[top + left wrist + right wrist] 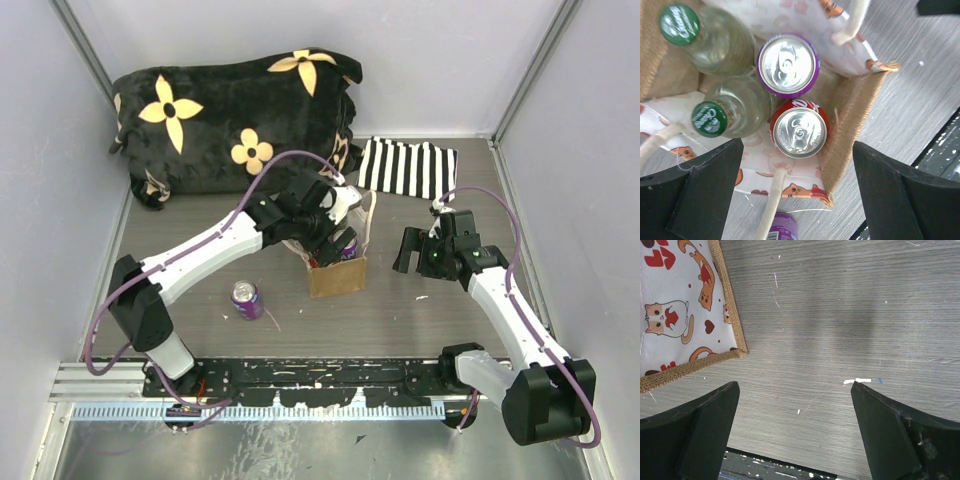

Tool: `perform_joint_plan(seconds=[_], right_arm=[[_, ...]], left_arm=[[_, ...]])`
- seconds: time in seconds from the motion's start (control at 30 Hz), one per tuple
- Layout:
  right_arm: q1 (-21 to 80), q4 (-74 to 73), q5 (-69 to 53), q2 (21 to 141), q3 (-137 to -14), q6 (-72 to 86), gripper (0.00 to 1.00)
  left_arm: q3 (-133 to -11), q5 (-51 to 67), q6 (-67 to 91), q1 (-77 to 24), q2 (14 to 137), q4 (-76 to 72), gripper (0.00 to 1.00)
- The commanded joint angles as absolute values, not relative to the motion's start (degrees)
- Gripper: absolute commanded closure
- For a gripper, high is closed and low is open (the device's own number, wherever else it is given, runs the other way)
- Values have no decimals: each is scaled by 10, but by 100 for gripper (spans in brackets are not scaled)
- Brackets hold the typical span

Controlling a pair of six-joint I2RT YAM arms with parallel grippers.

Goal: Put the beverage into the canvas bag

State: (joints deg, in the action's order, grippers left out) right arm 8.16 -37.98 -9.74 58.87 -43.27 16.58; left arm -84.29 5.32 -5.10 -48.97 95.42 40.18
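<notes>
The tan canvas bag (338, 274) stands upright at the table's middle, its woven wall (852, 102) and cat-printed side (675, 305) showing in the wrist views. Inside it stand a red can (799, 131), a purple can (788, 64) and two clear bottles with green caps (710, 118) (680, 24). My left gripper (325, 236) hangs right over the bag, open (797, 165), with the red can below its spread fingers and untouched. Another purple beverage can (246, 299) (784, 227) stands on the table left of the bag. My right gripper (425, 250) (795, 395) is open over bare table to the bag's right.
A black cushion with yellow flowers (235, 105) fills the back left. A black-and-white striped cloth (408, 168) lies at the back right. Grey walls close in the sides and back. The arms' black mounting rail (300, 380) runs along the near edge.
</notes>
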Motion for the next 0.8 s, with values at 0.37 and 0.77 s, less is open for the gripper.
perform_joint_plan(seconds=[0.37,0.77], right_arm=[[79,-367,-103,584,-447,161,0],[79,-369,-112,576,-440,168,0]], left_arm=[[-797,59,-124,-429,711,530,1],[-589,-4,-196,-388,627,575,2]])
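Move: The purple can still standing on the table is the left hand's next target, about 18 cm to its left, 7 cm back and some 12 cm below. Almost straight under that hand, about 10 cm down and 1 cm left, sits the red can in the bag; the bag's purple can lies 4 cm ahead and 4 cm right, equally low. From the right hand the table's purple can is roughly 38 cm left, 6 cm back and 6 cm lower. Rising clear of the bag and the red can with open, empty fingers, the left hand climbs about 13 cm, arcs some 18 cm left and 8 cm back, then sinks to about its starting height above the purple can on the table. The wrist leans one way on the climb and swings back on the descent, leaving the fingers pointing more steeply down, still wide open, without touching the can. ##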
